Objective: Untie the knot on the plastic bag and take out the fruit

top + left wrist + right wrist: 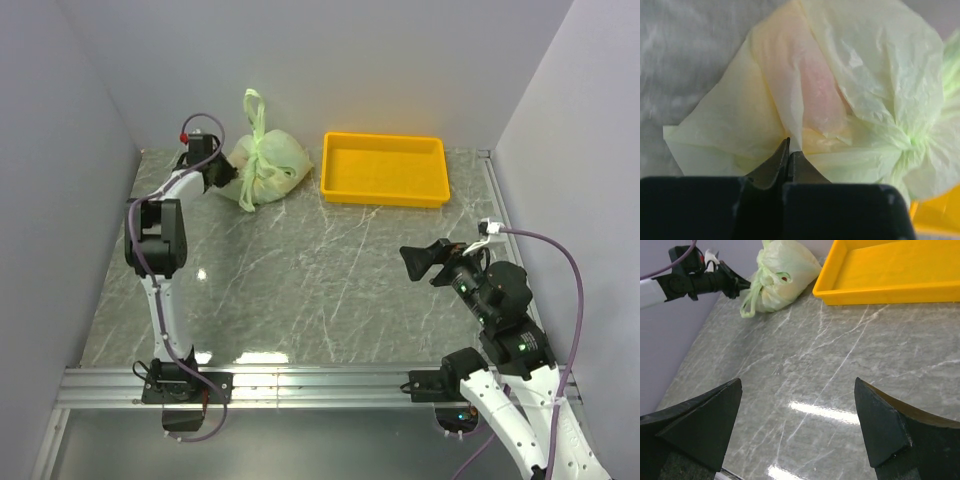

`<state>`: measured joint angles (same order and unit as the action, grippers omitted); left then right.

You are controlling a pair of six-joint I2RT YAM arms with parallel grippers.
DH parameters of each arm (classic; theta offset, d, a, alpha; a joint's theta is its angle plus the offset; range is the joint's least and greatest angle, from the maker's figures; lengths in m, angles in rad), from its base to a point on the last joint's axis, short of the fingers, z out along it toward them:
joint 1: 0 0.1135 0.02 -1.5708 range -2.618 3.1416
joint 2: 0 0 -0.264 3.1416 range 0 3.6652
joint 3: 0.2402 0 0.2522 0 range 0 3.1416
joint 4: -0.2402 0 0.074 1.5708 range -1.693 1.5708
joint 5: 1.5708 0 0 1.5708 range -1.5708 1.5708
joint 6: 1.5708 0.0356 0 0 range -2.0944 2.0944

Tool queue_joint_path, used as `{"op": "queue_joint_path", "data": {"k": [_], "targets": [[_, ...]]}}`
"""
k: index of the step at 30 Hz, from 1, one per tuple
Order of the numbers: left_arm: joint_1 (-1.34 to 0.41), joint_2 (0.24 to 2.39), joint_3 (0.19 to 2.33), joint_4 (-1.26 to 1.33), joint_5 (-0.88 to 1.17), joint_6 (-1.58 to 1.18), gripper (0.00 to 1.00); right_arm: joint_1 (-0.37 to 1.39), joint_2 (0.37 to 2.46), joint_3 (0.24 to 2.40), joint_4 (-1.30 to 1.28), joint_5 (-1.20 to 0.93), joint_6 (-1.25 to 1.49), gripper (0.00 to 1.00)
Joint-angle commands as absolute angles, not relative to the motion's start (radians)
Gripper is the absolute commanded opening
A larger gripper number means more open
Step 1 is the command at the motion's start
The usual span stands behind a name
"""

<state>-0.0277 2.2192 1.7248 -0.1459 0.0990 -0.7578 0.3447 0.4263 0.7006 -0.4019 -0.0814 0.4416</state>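
Observation:
The pale green plastic bag [268,165] lies tied at the back left of the table, one handle loop [255,105] sticking up. My left gripper [226,172] is at the bag's left side, shut on a thin fold of the bag [790,145]. The knot [907,145] is a bunched lump to the right of my jaws, not held. The fruit stays inside the bag; a pinkish shape [815,95] shows through the plastic and a red spot [784,277] shows in the right wrist view. My right gripper [425,262] hangs open and empty over the table's right half, far from the bag [782,270].
A rigid yellow tray [385,185] stands just right of the bag at the back, holding nothing; its corner shows in the left wrist view [940,215]. Grey walls close the back and both sides. The marble table [840,365] lies under my right gripper [797,415].

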Motion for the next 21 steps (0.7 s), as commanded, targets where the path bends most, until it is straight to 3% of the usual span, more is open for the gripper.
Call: {"op": "queue_joint_path", "data": {"k": [1,5,11,16,21], "targets": [[-0.046,1.967,1.594,-0.090,0.164,-0.718,0.01,0.353,0.419,0.701,-0.370,-0.113,0.442,1.00],[-0.078,1.729,1.325,-0.141,0.138,-0.677,0.01,0.351,0.455,0.707,-0.338,-0.176,0.431,1.00],[-0.172,1.353,1.090,-0.300,0.072,-0.606,0.00,0.354,0.552,0.712,-0.288,-0.274,0.420,1.00],[-0.375,1.143,0.936,-0.402,0.158,-0.626,0.01,0.408,0.632,0.715,-0.255,-0.289,0.442,1.00],[-0.628,0.990,0.732,-0.353,0.103,-0.805,0.01,0.553,0.719,0.703,-0.200,-0.181,0.462,1.00]]}}
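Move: The left hand already has a fold of the plastic bag's left side shut between its fingertips, the bag's middle about 11 cm to its right and 3 cm farther out. It is taken to the open table between the arms, some 35 cm back and 20 cm right, roughly 7 cm below; the yellow tray lies about 44 cm right and 5 cm ahead. From the right hand the bag is some 40 cm ahead, 33 cm left and 20 cm down. Keeping its pinch on the side of the plastic bag, the left hand hauls it back towards the bases by about 34 cm and, increasingly, to the right past the front of the yellow tray (some 15 cm), rising about 13 cm on the way, then sinking some 4 cm while turning clockwise by about 30 degrees. Meanwhile the right hand, fingers still wide open and empty, eases about 7 cm left and 3 cm down towards the oncoming bag, swinging its fingers counter-clockwise to face it, without touching it yet. ##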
